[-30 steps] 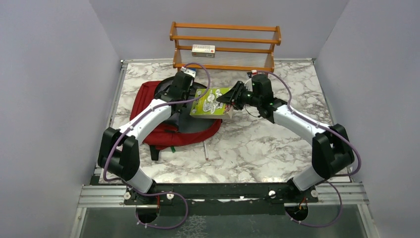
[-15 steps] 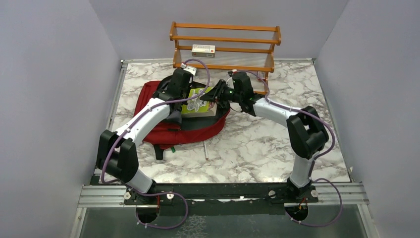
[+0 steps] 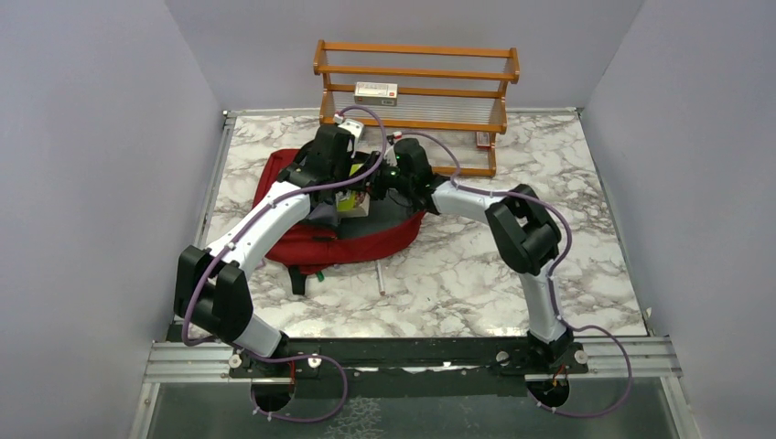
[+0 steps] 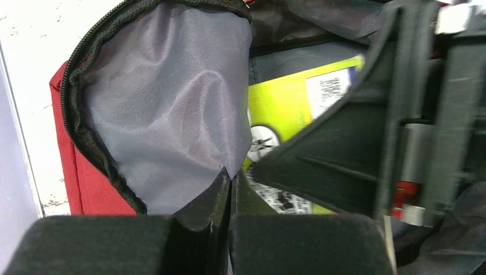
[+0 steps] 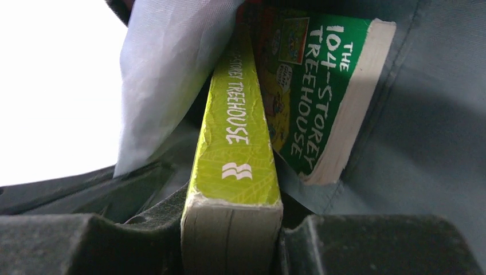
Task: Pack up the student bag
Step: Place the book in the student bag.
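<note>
The student bag (image 3: pixel 366 242), dark red with grey lining, lies open at the table's back left. In the left wrist view my left gripper (image 4: pixel 230 179) is shut on the edge of the bag's grey lining flap (image 4: pixel 172 103) and holds the mouth open. My right gripper (image 5: pixel 232 229) is shut on a lime-green book (image 5: pixel 235 143), gripping it across its thickness, cover up, inside the bag's mouth. A dark green book (image 5: pixel 315 86), "The 104-Storey Treehouse", lies inside against the lining. From above, both grippers meet over the opening, and only a sliver of the lime book (image 3: pixel 349 201) shows.
A wooden shelf rack (image 3: pixel 416 87) stands against the back wall with a small white box (image 3: pixel 376 91) on it. A small red-and-white item (image 3: pixel 482 139) sits by its lower right end. A thin white stick (image 3: pixel 380 277) lies on the marble table in front of the bag.
My right arm has swung left and carried the lime-green book from above the bag into its open mouth. My left gripper has kept hold of the lining flap.
</note>
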Robot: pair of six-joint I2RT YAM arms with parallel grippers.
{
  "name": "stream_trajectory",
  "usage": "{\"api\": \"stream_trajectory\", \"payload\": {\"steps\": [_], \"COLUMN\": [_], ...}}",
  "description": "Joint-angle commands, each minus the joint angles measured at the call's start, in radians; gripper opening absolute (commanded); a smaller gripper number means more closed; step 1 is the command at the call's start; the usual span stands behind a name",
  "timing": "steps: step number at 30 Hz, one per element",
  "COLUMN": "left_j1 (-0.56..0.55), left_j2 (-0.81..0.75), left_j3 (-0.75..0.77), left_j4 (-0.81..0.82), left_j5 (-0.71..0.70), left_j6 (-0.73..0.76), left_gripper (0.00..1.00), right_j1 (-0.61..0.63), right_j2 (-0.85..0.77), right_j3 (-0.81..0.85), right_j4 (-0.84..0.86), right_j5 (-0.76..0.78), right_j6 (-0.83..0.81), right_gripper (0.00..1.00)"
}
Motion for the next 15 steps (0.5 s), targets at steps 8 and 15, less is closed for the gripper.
{"api": "stream_trajectory", "payload": {"steps": [8, 15], "left_j1": [-0.004, -0.004], "left_j2": [-0.048, -0.056], "left_j3": [0.051, 0.05], "left_j4": [0.026, 0.025], "left_j5": [0.055, 0.071], "left_j6": [-0.014, -0.014], "left_gripper": [0.0, 0.0], "right_j1": [0.086, 0.118], "right_j2": [0.19, 0.309], "right_j3": [0.195, 0.347], "right_j4": [0.163, 0.106], "right_j5": [0.136, 0.159], "right_j6": [-0.005, -0.021], "right_gripper": [0.0, 0.0]}}
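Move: The yellow-green book is already gripped by its end in the right hand. The bag pocket it is going into lies about 13 cm to that hand's left, 3 cm ahead and 9 cm below. The green 104-Storey book is already in there, roughly 14 cm left, 4 cm ahead and 12 cm down; the pinched grey lining is some 6 cm left, level and 3 cm above. From the left hand, the pocket is about 3 cm ahead, 7 cm left and 12 cm below. The yellow-green book is slid deeper into the student bag, under the raised lining and over the 104-Storey book: the right hand carries it about 7 cm left while sinking some 4 cm, its grip unchanged and its attitude nearly so. The left hand stays in place, shut fingers still pinching the grey lining up out of the way. ##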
